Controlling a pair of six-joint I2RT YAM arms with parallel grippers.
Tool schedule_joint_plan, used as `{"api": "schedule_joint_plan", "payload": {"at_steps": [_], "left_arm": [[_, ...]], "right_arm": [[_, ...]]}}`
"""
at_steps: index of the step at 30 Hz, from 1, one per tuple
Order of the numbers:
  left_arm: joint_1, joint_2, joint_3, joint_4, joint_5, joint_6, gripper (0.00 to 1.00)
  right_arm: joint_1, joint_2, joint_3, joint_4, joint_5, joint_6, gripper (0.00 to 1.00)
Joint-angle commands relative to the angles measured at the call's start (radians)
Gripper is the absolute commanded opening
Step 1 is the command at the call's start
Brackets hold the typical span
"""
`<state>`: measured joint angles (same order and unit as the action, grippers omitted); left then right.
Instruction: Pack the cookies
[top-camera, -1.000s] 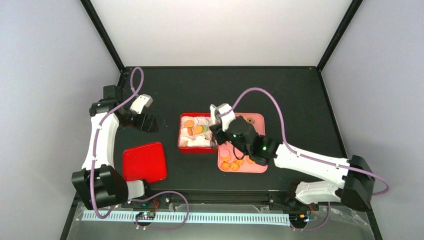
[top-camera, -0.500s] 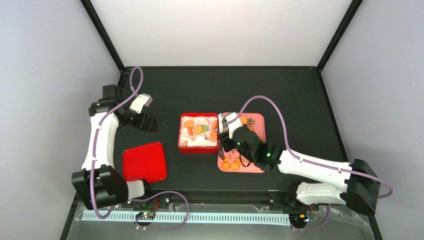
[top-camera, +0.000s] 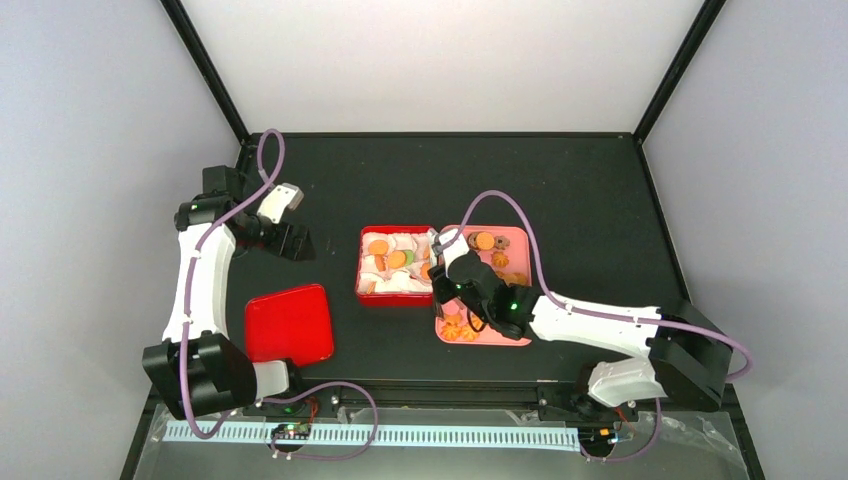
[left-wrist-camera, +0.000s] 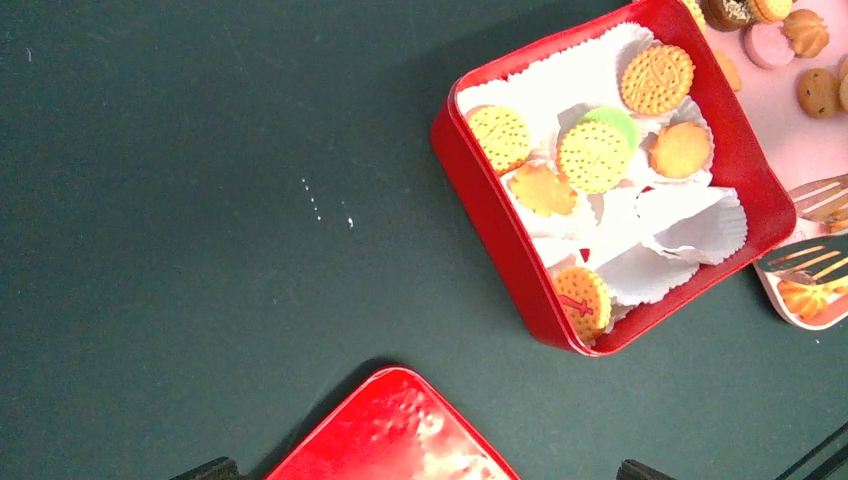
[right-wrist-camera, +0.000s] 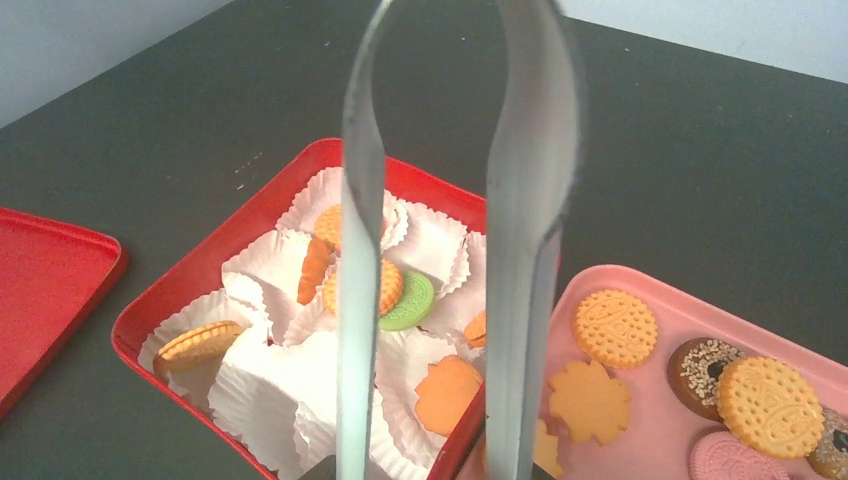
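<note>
Cookies (left-wrist-camera: 596, 155) lie in white paper cups inside the red box (top-camera: 362, 272); more cookies (right-wrist-camera: 614, 327) rest on the pink tray (top-camera: 505, 338). My right gripper (top-camera: 458, 292) is shut on the metal tongs (right-wrist-camera: 360, 300) and hangs over the seam between box and tray. The tongs' slotted tips (left-wrist-camera: 812, 195) stand apart beside the box's corner, above orange swirl cookies (left-wrist-camera: 808, 297), with nothing between them. My left gripper (top-camera: 290, 240) is open and empty, well left of the box, above bare table.
The red lid (top-camera: 290, 325) lies flat at the near left, and its corner (left-wrist-camera: 400, 430) shows under my left wrist. Purple cables loop over both arms. Black frame posts and grey walls close in the table's sides and back.
My right arm has dropped lower and swung nearer, carrying the tongs from the box's far right edge toward the tray's near left. The left gripper has drifted slightly farther away.
</note>
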<state>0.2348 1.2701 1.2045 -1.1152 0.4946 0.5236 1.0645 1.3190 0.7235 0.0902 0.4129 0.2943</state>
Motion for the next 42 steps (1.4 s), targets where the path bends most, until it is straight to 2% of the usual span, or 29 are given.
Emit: {"api": "schedule_joint_plan", "payload": {"at_steps": [1,5,10,21,42], "left_arm": [[0.007,-0.001,0.041,-0.028,0.004,0.005,0.99],[0.007,0.004,0.047,-0.031,0.009,0.0,0.99],[0.007,0.005,0.053,-0.035,0.016,-0.005,0.99],[0.006,0.005,0.047,-0.035,0.017,-0.006,0.99],[0.007,0.005,0.035,-0.033,0.021,-0.005,0.99]], "right_arm": [[-0.006,0.008,-0.028,0.058,0.037,0.014,0.42],[-0.008,-0.004,-0.041,0.051,0.037,0.019,0.38],[-0.009,-0.039,-0.025,0.038,0.051,0.001,0.25],[-0.025,-0.087,0.031,-0.003,0.086,-0.058,0.03],[-0.041,-0.171,0.035,-0.02,0.017,-0.011,0.01]]}}
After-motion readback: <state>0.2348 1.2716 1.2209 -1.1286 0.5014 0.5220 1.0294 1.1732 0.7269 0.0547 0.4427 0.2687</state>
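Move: The cookies at the tray's front-left corner, under the tongs' heads, lie about 6 cm back from the right hand, 1 cm right and some 15 cm below. The middle of the red box is roughly 8 cm left and 4 cm ahead of that hand; the pink tray's middle is about 9 cm right and 1 cm back. From the left hand those cookies are roughly 29 cm right, 10 cm back and 19 cm below. The tongs, still held in the right hand with their heads down at the tray's front-left cookies, are squeezed together as the fingers close from a bit under half open to nearly shut. Starting during the squeeze, the hand lifts them about 5 cm, easing off midway, and drifts some 2.5 cm right, away from the box, with only a slight tilt. ##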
